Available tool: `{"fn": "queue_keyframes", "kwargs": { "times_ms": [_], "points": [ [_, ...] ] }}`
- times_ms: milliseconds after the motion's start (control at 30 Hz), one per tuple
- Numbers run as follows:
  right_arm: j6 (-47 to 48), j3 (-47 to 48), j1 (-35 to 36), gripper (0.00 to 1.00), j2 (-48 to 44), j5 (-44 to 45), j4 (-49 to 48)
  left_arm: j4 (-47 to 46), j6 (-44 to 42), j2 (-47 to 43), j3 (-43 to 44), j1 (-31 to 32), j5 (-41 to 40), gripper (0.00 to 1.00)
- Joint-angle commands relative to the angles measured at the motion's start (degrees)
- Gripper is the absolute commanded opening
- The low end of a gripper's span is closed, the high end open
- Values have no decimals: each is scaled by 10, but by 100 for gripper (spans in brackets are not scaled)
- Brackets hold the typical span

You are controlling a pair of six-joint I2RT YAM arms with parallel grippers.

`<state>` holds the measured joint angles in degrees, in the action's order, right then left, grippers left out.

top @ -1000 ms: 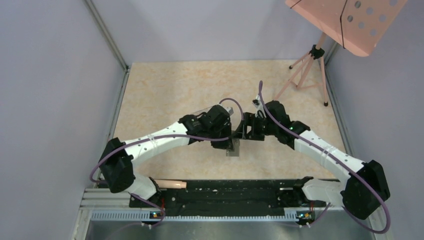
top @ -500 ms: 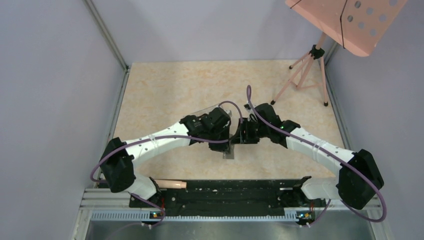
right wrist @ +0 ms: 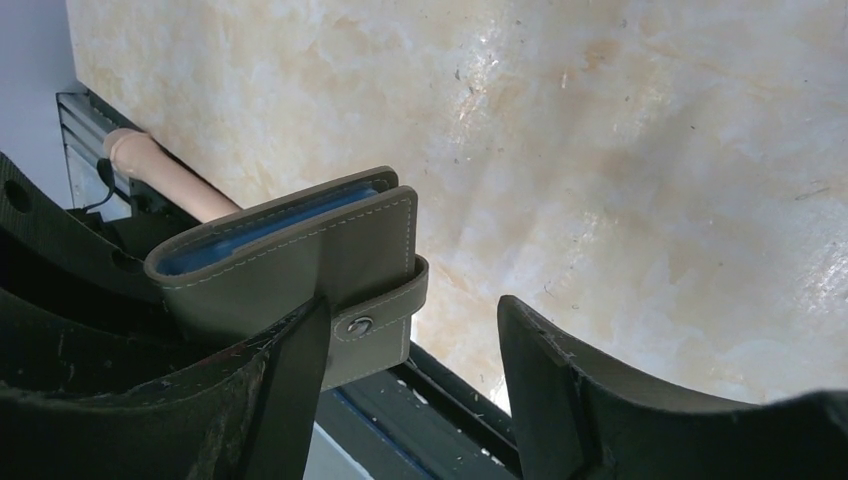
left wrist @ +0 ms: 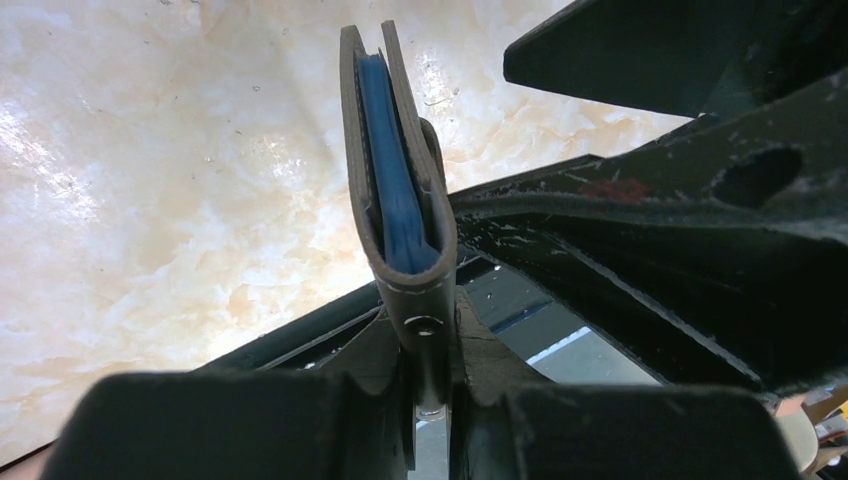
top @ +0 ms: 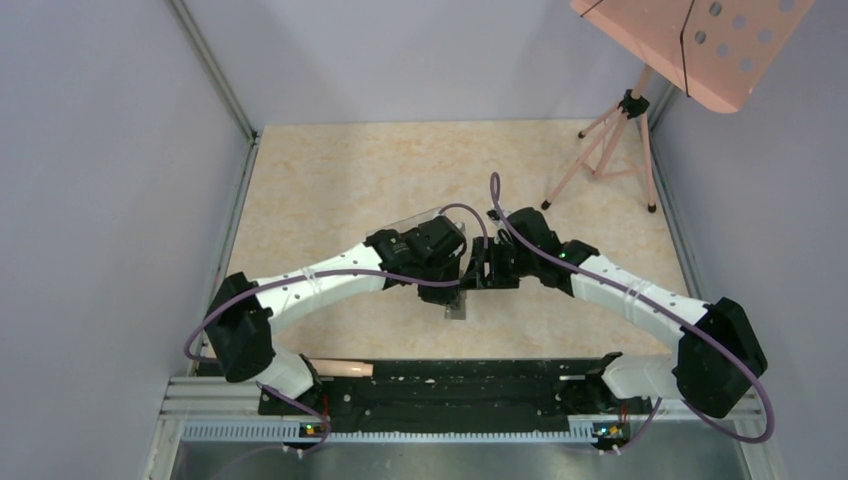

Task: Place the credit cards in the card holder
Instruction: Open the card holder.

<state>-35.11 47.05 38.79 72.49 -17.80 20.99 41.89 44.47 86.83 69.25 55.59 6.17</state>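
The card holder is a gray bifold wallet with a blue inside, standing on edge and folded almost closed above the table. My left gripper is shut on its folded spine end, away from the snap tab. My right gripper is open. Its left finger lies against the card holder and its right finger stands clear beyond the tab. From above, both grippers meet at the card holder in mid-table. The credit cards are out of view.
A clear plastic box shows partly under my left arm. A pink tripod with a pink board stands at the back right. A beige tube lies by the black rail at the near edge.
My right gripper has moved left and closer, coming up against the card holder. My left gripper keeps its hold and has shifted only slightly.
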Motion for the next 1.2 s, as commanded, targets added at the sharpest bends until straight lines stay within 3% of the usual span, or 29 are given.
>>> {"fn": "queue_keyframes", "kwargs": {
  "times_ms": [0,333,467,700,833,967,1167],
  "points": [
    [-13,14,12,63,-17,-30,-26,-42,-10,7,32,12,3,0],
    [-31,12,12,61,-23,-71,-46,-38,-7,12,27,14,-4,0],
    [-35,-4,18,49,-13,-72,-45,-35,-4,12,28,14,-10,0],
    [-23,-4,29,35,20,-17,-11,-36,-5,0,33,16,-14,0],
    [-1,21,45,21,48,31,32,-29,-1,-4,34,16,-24,0],
    [12,37,59,13,74,91,73,-32,1,-8,32,16,-24,0],
    [10,23,48,11,80,137,92,-57,3,-30,13,16,-25,0]
  ]
}}
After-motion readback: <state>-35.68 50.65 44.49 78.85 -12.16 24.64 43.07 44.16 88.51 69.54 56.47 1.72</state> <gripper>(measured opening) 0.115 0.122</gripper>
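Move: The strap that closes the card holder is very near my open right fingers: some 2 cm back, 2 cm to the left and about 1 cm below. The card holder's middle is about 4 cm back, 5 cm left and 3 cm below that hand; the clear box is some 10 cm ahead, 16 cm left and 11 cm down. From my left hand, which grips the holder's spine, the strap is about 4 cm ahead and 5 cm to the right, 1 cm lower. I ease my right hand back and left about 2 cm, rising a little, to bring the strap between my fingertips, then drop it some 3.5 cm while the fingers close from well open to nearly shut, pinching the strap at the holder's open edge, and finish with a short tug down and to the right. My left hand keeps its grip on the spine, sinking about 1.5 cm. ##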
